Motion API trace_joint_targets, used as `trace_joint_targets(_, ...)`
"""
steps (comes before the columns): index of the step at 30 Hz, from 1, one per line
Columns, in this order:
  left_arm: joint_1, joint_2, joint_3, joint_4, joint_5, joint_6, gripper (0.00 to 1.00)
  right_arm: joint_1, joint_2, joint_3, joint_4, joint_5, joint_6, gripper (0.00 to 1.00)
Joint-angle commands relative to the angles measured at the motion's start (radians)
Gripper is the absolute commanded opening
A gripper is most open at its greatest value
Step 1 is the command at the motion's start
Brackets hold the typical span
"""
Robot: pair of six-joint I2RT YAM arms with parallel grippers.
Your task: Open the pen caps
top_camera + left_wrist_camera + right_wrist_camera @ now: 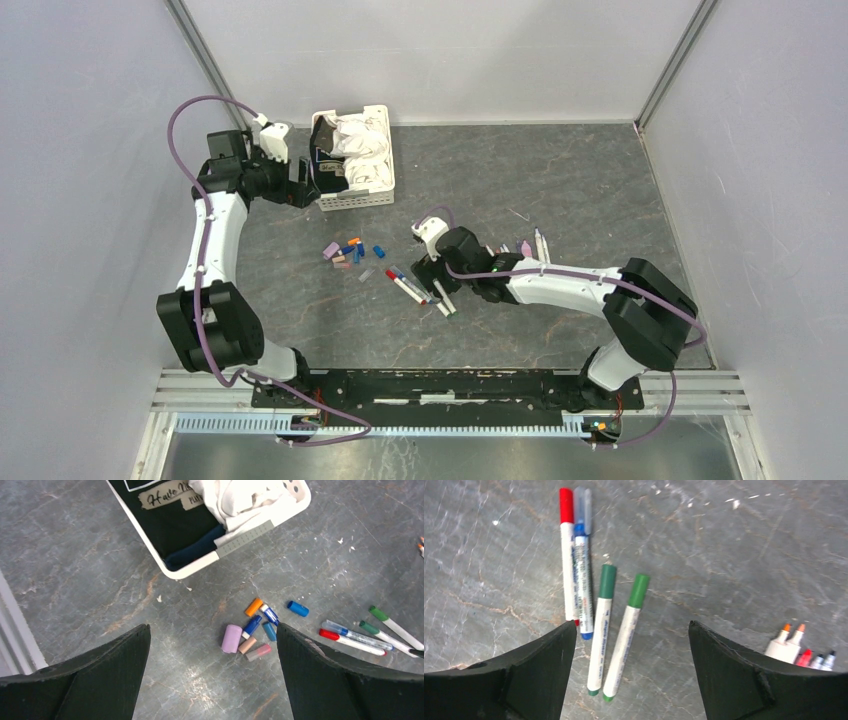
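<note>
Several loose pen caps (252, 630) in orange, blue, pink and purple lie in a cluster (350, 250) on the grey table. To their right lie capped pens: one red (568, 555), one with a clear cap (583, 580), and two green (601, 625) (626, 630). My right gripper (632, 622) hovers open over the green pair (440, 298) with nothing held. Uncapped pens (789, 642) lie further right (530, 245). My left gripper (213, 625) is open and empty beside the basket (300, 190), with the caps on the table well in front of it.
A white slotted basket (150, 550) with dark and white cloth stands at the back left (388, 165). Grey walls close in the table on three sides. The arm bases and a rail (450, 385) run along the near edge.
</note>
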Motion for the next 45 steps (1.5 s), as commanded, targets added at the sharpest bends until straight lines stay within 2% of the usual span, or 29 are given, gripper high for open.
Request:
trace_joint_targets(1, 0.001, 0.0, 0.006, -0.043, 0.069, 0.062, 1.0, 0.043, 0.029, 0.01, 0.023, -0.009, 0.01, 0.84)
trace_joint_targets(6, -0.002, 0.01, 0.022, -0.123, 0.162, 0.108, 1.0, 0.058, 0.054, 0.013, -0.006, 0.055, 0.01, 0.73)
trace_joint_targets(10, -0.002, 0.004, 0.021, -0.137, 0.184, 0.123, 1.0, 0.055, 0.047, 0.004, -0.023, 0.115, 0.013, 0.62)
trace_joint_targets(17, -0.007, 0.004, 0.018, -0.156, 0.228, 0.138, 1.0, 0.046, 0.072, -0.002, -0.025, 0.054, 0.017, 0.3)
trace_joint_targets(18, -0.012, 0.001, 0.014, -0.156, 0.229, 0.138, 1.0, 0.045, 0.079, -0.002, -0.023, 0.039, 0.018, 0.28)
trace_joint_targets(20, -0.017, -0.002, 0.007, -0.155, 0.236, 0.146, 1.0, 0.045, 0.09, -0.002, -0.017, 0.02, 0.025, 0.29)
trace_joint_targets(24, -0.021, -0.005, 0.0, -0.153, 0.241, 0.153, 1.0, 0.045, 0.109, 0.0, -0.018, 0.01, 0.032, 0.4)
trace_joint_targets(27, -0.021, -0.005, 0.0, -0.152, 0.24, 0.156, 1.0, 0.045, 0.118, -0.006, -0.018, 0.003, 0.034, 0.43)
trace_joint_targets(34, -0.032, -0.002, -0.004, -0.164, 0.255, 0.171, 1.0, 0.039, 0.106, -0.063, 0.003, 0.037, 0.053, 0.41)
trace_joint_targets(40, -0.082, -0.001, -0.01, -0.219, 0.283, 0.244, 1.0, 0.03, 0.088, -0.127, 0.038, 0.025, 0.073, 0.37)
trace_joint_targets(42, -0.106, -0.007, -0.022, -0.238, 0.299, 0.275, 1.0, 0.025, 0.08, -0.14, 0.049, 0.015, 0.079, 0.3)
trace_joint_targets(45, -0.161, -0.016, -0.039, -0.285, 0.319, 0.368, 1.0, -0.003, 0.053, -0.127, 0.037, -0.014, 0.071, 0.01)
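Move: The light green pen lies almost under the right hand, its middle about 2 cm back, 1 cm right and 6 cm lower. From the same hand, the dark green pen is about 4 cm back and 1 cm left, the blue pen level and 6 cm left, and the red pen 1 cm back and 7 cm left. From the left hand, the light green pen is some 15 cm back, 30 cm right and 19 cm down. The right hand sinks about 6 cm, easing some 3 cm back, onto the light green pen's barrel below its cap, and its wide-open fingers narrow, part slightly again, then close to pinch the barrel from both sides beside the dark green pen. Meanwhile the left hand, still empty and open, swings about 8 cm right and 5 cm back, high over the table and closer to the loose caps and the pens, turning some 25 degrees clockwise. ##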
